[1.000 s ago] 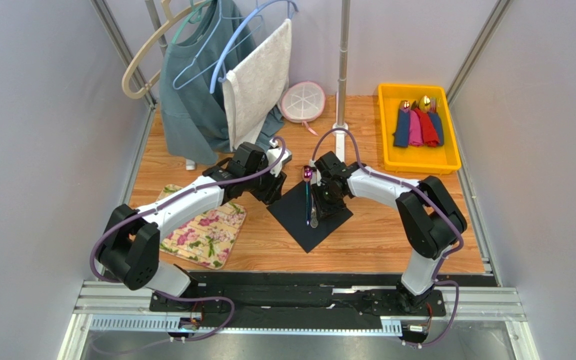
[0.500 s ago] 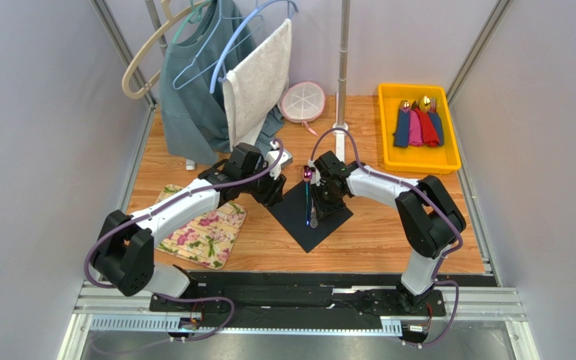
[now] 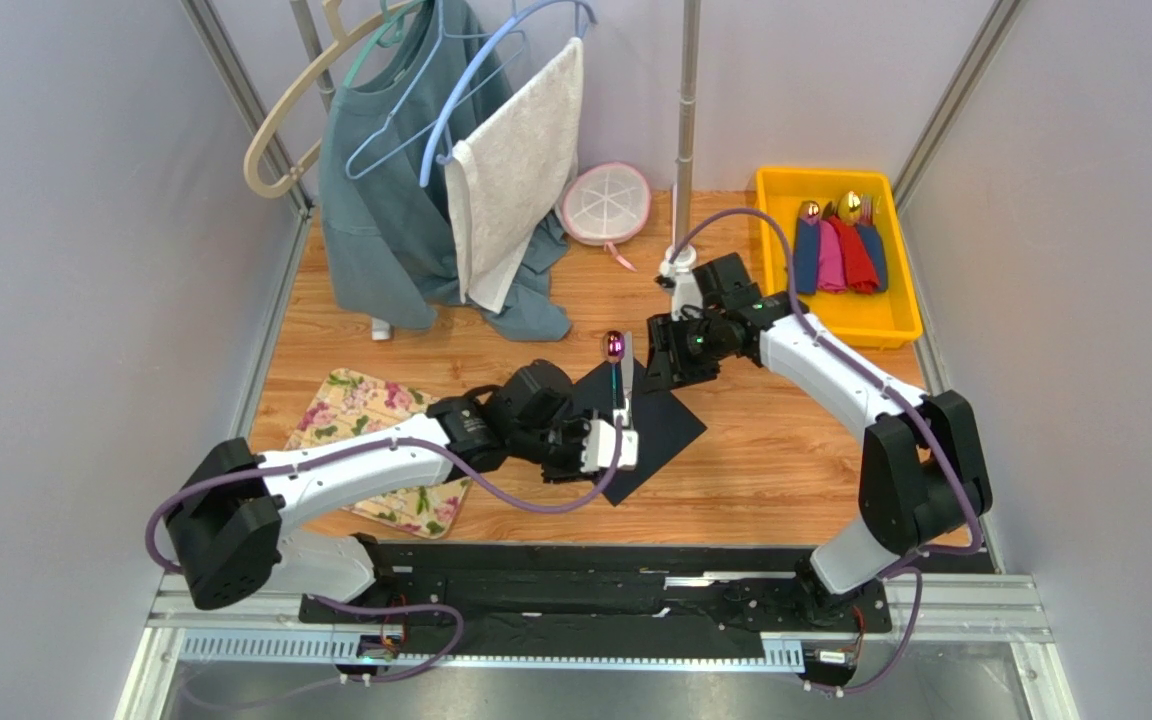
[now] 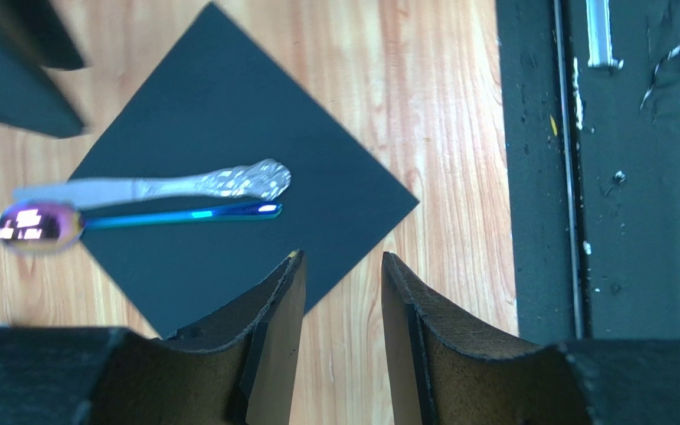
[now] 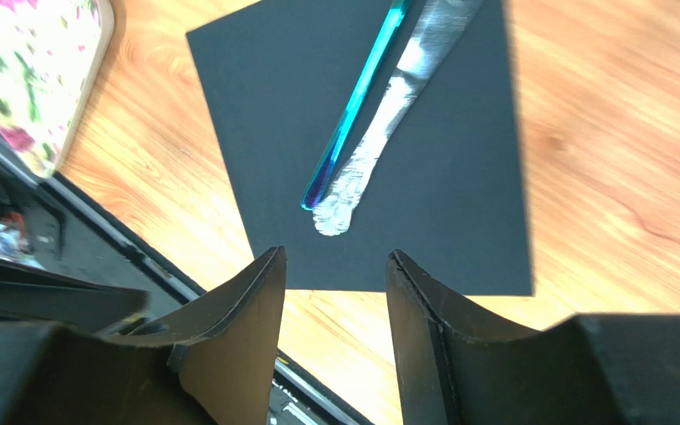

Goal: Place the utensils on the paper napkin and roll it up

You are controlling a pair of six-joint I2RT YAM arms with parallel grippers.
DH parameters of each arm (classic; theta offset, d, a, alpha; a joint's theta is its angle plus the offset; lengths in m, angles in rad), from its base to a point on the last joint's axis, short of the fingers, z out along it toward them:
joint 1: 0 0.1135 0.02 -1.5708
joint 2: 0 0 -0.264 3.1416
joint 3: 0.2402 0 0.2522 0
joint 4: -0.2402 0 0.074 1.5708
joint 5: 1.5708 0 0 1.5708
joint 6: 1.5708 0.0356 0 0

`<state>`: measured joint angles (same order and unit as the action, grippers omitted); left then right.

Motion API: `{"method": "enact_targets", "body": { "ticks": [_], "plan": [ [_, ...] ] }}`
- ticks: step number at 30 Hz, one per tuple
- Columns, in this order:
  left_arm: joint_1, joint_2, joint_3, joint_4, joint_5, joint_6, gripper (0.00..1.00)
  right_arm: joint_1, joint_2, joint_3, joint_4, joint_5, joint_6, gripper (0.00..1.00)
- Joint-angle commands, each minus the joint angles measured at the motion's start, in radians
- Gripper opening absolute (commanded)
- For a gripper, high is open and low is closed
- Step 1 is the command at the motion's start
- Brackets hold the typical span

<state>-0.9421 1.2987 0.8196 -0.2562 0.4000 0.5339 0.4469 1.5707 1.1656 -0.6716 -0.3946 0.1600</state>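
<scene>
The black paper napkin [image 3: 660,428] [image 4: 228,133] [image 5: 441,195] lies as a diamond on the wooden table. Two utensils rest on it side by side: a spoon with a purple bowl [image 3: 617,348] [image 4: 38,226] and blue handle [image 5: 357,97], and a silver knife [image 4: 175,184] [image 5: 388,115]. The spoon's bowl sticks out past the napkin's far corner. My left gripper [image 3: 605,447] [image 4: 342,266] is open over the napkin's near edge, nothing between its fingers. My right gripper [image 3: 668,365] [image 5: 335,266] hovers open and empty, just right of the utensils.
A floral mat [image 3: 387,450] [image 5: 24,62] lies left of the napkin. At back right is a yellow tray [image 3: 838,323] of rolled coloured napkins. Hanging clothes [image 3: 432,180], a white round dish [image 3: 605,203] and a pole [image 3: 683,150] stand behind. A black rail [image 4: 636,177] borders the near edge.
My right gripper opened and rose, leaving the utensils on the napkin. My left arm swung from the napkin's left side to its near edge.
</scene>
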Motion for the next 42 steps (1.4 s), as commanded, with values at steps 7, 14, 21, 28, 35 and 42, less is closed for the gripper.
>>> {"method": "enact_targets", "body": {
  "ticks": [7, 14, 21, 28, 35, 42],
  "plan": [
    [-0.170, 0.168, 0.035, -0.002, -0.010, 0.307, 0.46, -0.197, 0.012, -0.067, -0.005, -0.332, -0.016, 0.50],
    [-0.178, 0.303, 0.093, 0.005, -0.036, 0.317, 0.44, -0.208, 0.006, -0.080, -0.005, -0.342, -0.014, 0.49],
    [-0.178, 0.358, 0.093, 0.021, -0.036, 0.330, 0.44, -0.212, 0.012, -0.070, -0.013, -0.346, -0.005, 0.49],
    [-0.167, 0.416, 0.090, 0.038, -0.064, 0.325, 0.29, -0.226, 0.011, -0.072, -0.016, -0.352, 0.003, 0.49],
    [-0.133, 0.441, 0.125, 0.026, -0.049, 0.267, 0.11, -0.231, 0.009, -0.076, -0.013, -0.360, 0.003, 0.48],
    [-0.133, 0.364, 0.157, -0.014, 0.026, 0.216, 0.00, -0.231, 0.018, -0.080, -0.006, -0.371, 0.009, 0.47]
  ]
}}
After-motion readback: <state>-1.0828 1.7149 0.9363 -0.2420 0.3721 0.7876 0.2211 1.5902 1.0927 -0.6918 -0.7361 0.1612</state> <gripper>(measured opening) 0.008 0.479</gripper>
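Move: The napkin's near corner, the left hand's target, lies about 10 cm below that hand, some 4 cm to its right and 2 cm back. On the napkin at about that depth, the spoon's middle is roughly 12 cm ahead and 4 cm right of the left hand, the knife's about 13 cm ahead and 6 cm right. From the right hand, the same corner is about 12 cm back, 4 cm left and 10 cm down. The left hand sinks about 10 cm to the napkin's near corner, drawing back and a little right on the way and turning some 20 degrees clockwise as its fingers tip more steeply down; at the bottom it eases forward and right by a centimetre or two while the half-open fingers shut and pinch the corner. The right hand, fingers still half open, shifts about 3 cm right and stays raised over the napkin's right side, its fingers tilting up towards pointing left. ##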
